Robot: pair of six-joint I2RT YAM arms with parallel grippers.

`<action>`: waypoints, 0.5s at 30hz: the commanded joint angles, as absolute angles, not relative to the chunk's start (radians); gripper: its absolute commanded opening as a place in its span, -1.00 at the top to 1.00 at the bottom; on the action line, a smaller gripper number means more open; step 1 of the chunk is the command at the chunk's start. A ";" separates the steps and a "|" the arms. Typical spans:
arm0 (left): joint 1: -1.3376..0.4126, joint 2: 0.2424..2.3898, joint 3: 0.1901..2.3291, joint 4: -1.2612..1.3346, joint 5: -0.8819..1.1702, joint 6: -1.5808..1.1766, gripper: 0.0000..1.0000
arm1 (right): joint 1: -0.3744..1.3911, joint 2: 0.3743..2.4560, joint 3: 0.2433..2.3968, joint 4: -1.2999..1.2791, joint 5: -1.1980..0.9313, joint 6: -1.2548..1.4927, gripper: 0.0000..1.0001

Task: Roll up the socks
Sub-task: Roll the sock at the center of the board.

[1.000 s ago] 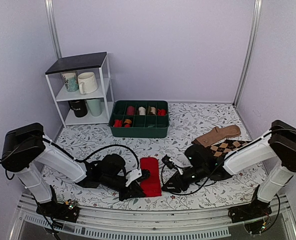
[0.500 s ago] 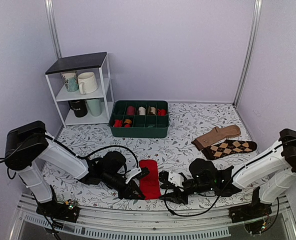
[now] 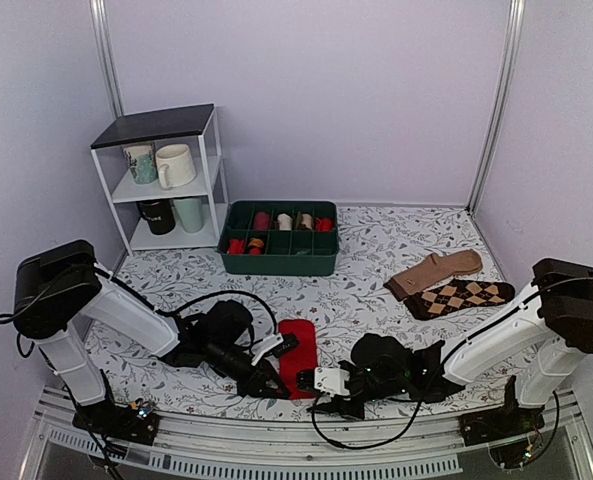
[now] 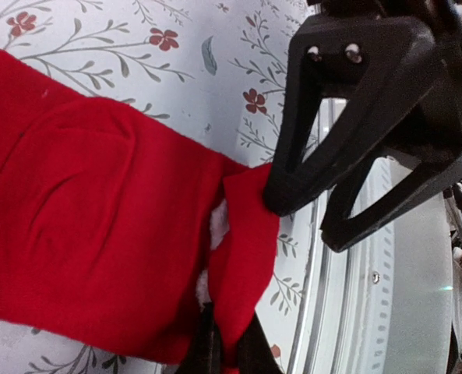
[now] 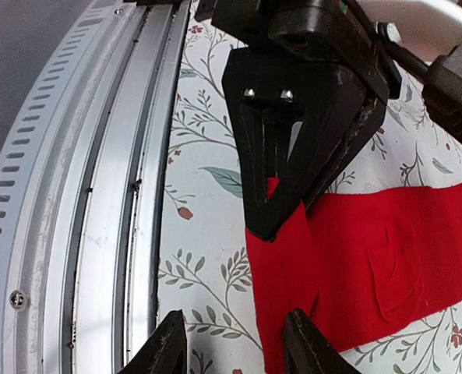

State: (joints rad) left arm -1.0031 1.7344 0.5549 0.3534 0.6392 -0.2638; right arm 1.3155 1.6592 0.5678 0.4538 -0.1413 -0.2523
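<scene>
The red socks [image 3: 299, 352] lie as a flat strip on the table's near middle, also seen in the left wrist view [image 4: 98, 218] and the right wrist view [image 5: 386, 249]. My left gripper [image 3: 266, 384] is shut on their near end and pinches a raised fold of red cloth [image 4: 229, 351]. Just right of it, my right gripper [image 3: 312, 384] is open [image 5: 237, 331]. One of its fingers stands on bare table and the other at the socks' near edge. Its two black tips [image 4: 308, 218] are not closed on the lifted fold.
A metal rail [image 5: 98, 195] runs along the table's near edge, close to both grippers. A tan sock [image 3: 438, 270] and an argyle sock [image 3: 461, 297] lie at the right. A green tray [image 3: 279, 266] of rolled socks and a white shelf [image 3: 166, 125] with mugs stand at the back.
My right gripper has swung left and nearer, from beside the socks' right side to their near end. The left gripper keeps its pinch and has hardly moved.
</scene>
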 commanded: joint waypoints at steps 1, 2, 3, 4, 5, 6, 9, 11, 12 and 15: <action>-0.998 1.771 0.529 0.258 0.618 -0.269 1.00 | 1.322 1.713 0.600 0.401 -0.101 -0.260 0.19; -0.998 1.769 0.529 0.260 0.618 -0.270 1.00 | 1.323 1.727 0.607 0.400 -0.091 -0.257 0.20; -0.997 1.769 0.528 0.261 0.618 -0.270 1.00 | 1.322 1.746 0.614 0.397 -0.079 -0.256 0.20; -0.998 1.769 0.529 0.261 0.618 -0.270 1.00 | 1.322 1.759 0.619 0.391 -0.065 -0.251 0.20; -0.997 1.769 0.529 0.263 0.618 -0.269 1.00 | 1.322 1.770 0.626 0.388 -0.053 -0.244 0.21; -0.997 1.770 0.529 0.264 0.619 -0.268 1.00 | 1.322 1.778 0.629 0.385 -0.041 -0.241 0.21; -0.996 1.773 0.529 0.269 0.627 -0.266 1.00 | 1.323 1.797 0.642 0.341 -0.021 -0.224 0.31; -0.997 1.772 0.529 0.271 0.627 -0.261 1.00 | 1.324 1.805 0.645 0.305 -0.014 -0.207 0.47; -0.996 1.768 0.530 0.275 0.623 -0.260 1.00 | 1.323 1.808 0.643 0.291 -0.014 -0.195 0.53; -0.992 1.741 0.529 0.286 0.609 -0.246 0.84 | 1.322 1.817 0.642 0.247 -0.036 -0.150 0.75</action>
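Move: The right end of the red sock's rolled near edge lies about 2 cm ahead of the right hand, 1 cm left and 2 cm below. The edge's left end, still held by the left fingers, is some 3 cm ahead and 6 cm left; the sock's flat part centres about 9 cm ahead and 4 cm left. From the left hand, the right end lies 5 cm right, level ahead and in height. Right hand eases about 2 cm forward and down, closing on the rolled edge's right end; left keeps its pinch. ##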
